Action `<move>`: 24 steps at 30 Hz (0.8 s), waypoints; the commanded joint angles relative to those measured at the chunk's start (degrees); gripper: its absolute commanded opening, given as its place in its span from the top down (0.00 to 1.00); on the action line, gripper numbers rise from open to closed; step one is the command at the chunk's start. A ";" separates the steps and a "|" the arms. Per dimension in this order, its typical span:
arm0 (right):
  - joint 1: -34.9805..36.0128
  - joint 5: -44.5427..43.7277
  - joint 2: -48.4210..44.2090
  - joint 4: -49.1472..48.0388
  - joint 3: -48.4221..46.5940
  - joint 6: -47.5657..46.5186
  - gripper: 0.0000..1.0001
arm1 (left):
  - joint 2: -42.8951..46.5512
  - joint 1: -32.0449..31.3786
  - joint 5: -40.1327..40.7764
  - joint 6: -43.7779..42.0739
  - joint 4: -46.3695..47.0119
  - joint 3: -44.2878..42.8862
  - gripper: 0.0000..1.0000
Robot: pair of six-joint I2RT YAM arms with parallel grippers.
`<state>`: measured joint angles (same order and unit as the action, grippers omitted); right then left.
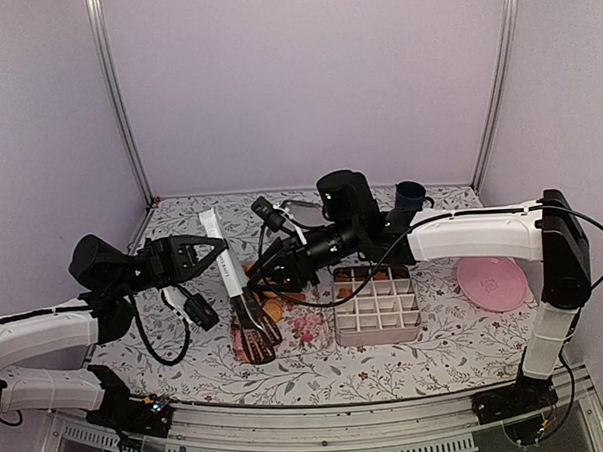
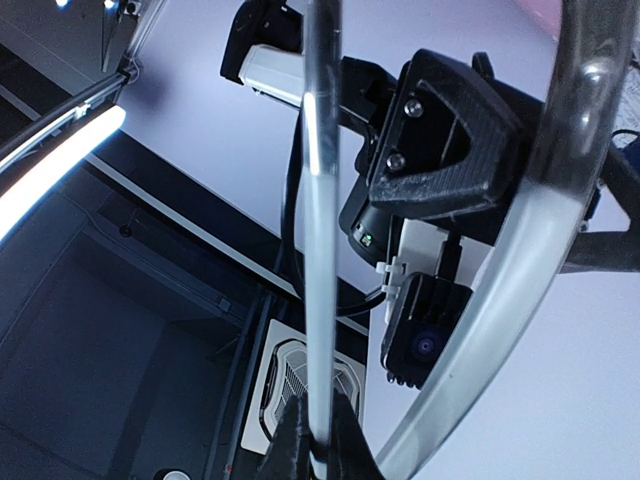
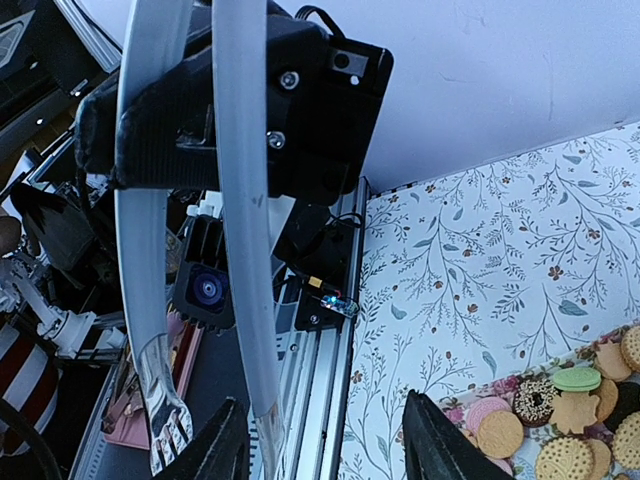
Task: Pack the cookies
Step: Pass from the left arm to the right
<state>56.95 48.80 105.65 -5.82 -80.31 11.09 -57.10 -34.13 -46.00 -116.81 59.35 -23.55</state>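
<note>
White tongs with clear tips [image 1: 214, 235] slant over the mat, their tips above the cookies [image 1: 273, 309] on a floral tray [image 1: 306, 331]. My left gripper [image 1: 221, 252] is shut on one arm of the tongs [image 2: 320, 200], pinched between the black fingertips [image 2: 300, 450]. My right gripper [image 1: 267, 278] hangs open just right of the tongs. In the right wrist view it [image 3: 325, 445] stands wide, with one arm of the tongs [image 3: 240, 200] ending close to its left finger [image 3: 225, 450]. Golden, brown, pink and green cookies [image 3: 560, 415] lie at the lower right.
A white box with a grid of compartments [image 1: 377, 305] stands right of the tray, a few cookies in its far cells. A pink plate [image 1: 492, 281] lies at the right, and a dark blue cup [image 1: 410, 194] stands at the back.
</note>
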 commanded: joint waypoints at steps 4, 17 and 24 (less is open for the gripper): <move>1.00 0.39 0.53 0.99 -1.40 -1.42 0.49 | -0.13 -0.41 0.27 -0.42 2.75 -1.95 1.00; 2.25 -0.51 1.39 0.60 -2.12 -1.42 0.69 | -2.08 -0.32 0.07 -1.70 3.06 -3.65 1.00; 2.29 -8.54 -1.26 -0.96 -1.14 -2.10 1.00 | -2.72 -0.29 0.22 -2.02 3.51 -4.26 1.00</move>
<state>59.22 45.82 106.28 -5.10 -80.75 10.07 -59.46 -34.11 -45.60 -117.36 59.92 -25.87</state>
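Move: The tongs' forward arm, held up by the left hand, runs about 2 cm back from the right hand point, 1 cm to its left and 1 cm lower; that stretch lies some 8 cm below the left hand and 6 cm to its right, about level with it fore and aft. From the right hand, the cookies lie some 8 cm ahead, straight in line sideways, and the compartment box 8 cm ahead and 25 cm right, both roughly 20 cm lower. The tongs hang between the hands: the right hand eases back about 1.5 cm and slightly left towards their forward arm, fingers closing slowly and then quickly from half open to shut, and pinches that arm between its pads. The left hand keeps its pinch higher up and shifts only about 1 cm forward and up. ##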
